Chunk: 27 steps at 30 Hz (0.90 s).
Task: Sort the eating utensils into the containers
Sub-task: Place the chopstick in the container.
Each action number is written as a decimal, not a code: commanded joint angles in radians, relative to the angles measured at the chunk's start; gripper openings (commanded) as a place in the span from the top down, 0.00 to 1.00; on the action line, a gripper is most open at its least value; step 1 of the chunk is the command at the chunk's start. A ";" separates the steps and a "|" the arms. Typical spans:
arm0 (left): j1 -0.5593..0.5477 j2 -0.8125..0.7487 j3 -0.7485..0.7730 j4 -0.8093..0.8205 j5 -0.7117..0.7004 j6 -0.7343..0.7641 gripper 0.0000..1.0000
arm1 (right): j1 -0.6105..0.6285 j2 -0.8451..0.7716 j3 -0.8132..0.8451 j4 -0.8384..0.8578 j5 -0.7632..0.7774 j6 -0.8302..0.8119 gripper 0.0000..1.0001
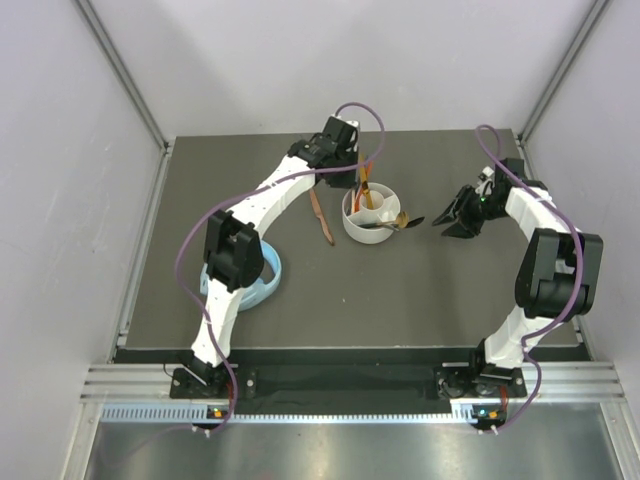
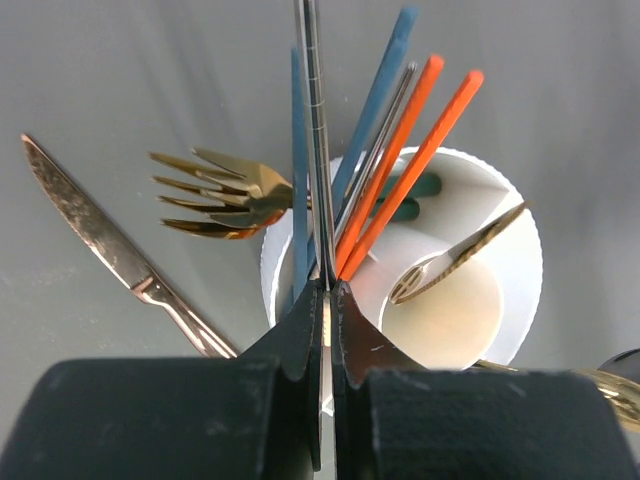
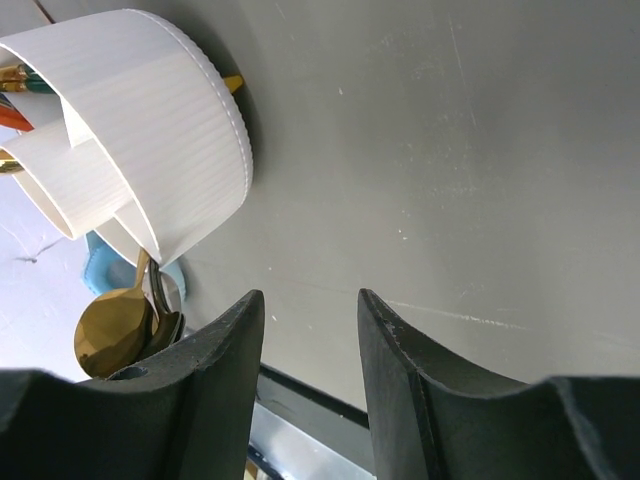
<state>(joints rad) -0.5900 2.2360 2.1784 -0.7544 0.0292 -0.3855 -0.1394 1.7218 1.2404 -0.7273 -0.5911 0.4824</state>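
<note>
The round white divided container (image 1: 368,222) stands mid-table. Orange chopsticks (image 2: 420,150) and dark teal chopsticks (image 2: 385,80) lean in its far compartment, and a gold utensil (image 2: 460,255) rests in another. My left gripper (image 2: 328,285) hangs over the container's rim (image 2: 520,250), shut on a thin silver utensil (image 2: 315,130) that points away from the jaws. Gold forks (image 2: 230,190) stick out past the container's left side. Right of the container (image 3: 170,110), my right gripper (image 1: 455,222) stands open, jaws (image 3: 310,300) holding nothing. A gold spoon bowl (image 3: 110,335) pokes out beside the container.
A bronze knife (image 2: 100,240) lies on the dark mat left of the container, also visible from above as a knife (image 1: 320,215). A light blue container lies near the left arm's elbow. Purple cables loop above both arms.
</note>
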 commanded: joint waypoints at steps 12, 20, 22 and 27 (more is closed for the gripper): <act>-0.019 -0.076 -0.083 0.041 -0.020 0.033 0.74 | 0.008 -0.022 0.019 -0.001 -0.003 -0.027 0.57; -0.016 -0.131 -0.081 0.021 -0.109 0.019 0.65 | 0.008 -0.042 0.001 0.005 -0.001 -0.027 0.57; -0.014 -0.157 -0.101 0.039 -0.155 0.011 0.65 | 0.008 -0.045 -0.004 0.003 -0.003 -0.030 0.57; 0.001 -0.341 -0.273 0.184 -0.244 -0.024 0.57 | 0.008 -0.053 -0.012 0.003 -0.004 -0.031 0.57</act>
<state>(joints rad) -0.6029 2.0903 1.9923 -0.7059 -0.1131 -0.3721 -0.1394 1.7214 1.2369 -0.7296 -0.5911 0.4713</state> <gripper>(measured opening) 0.418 0.431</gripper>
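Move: The left hand holds the chopstick over the left side of the white container, whose middle lies about 5 cm to its right, 4 cm back and 9 cm below. The gold fork tines jut out some 3 cm ahead and 2 cm left, 5 cm below; the copper knife lies about 8 cm left and 4 cm back, 15 cm down. From the idle right hand the container stands roughly 17 cm left, 3 cm ahead and 5 cm below. The left hand, still pinching the chopstick, sinks about 3 cm and eases back a little towards the container's left compartment, its fingers opening on the way down to let go of the chopstick among the blue and orange ones. Then it reverses, rising some 4 cm while swinging about 3 cm left off the container, with the fingers spreading to nearly half open. ##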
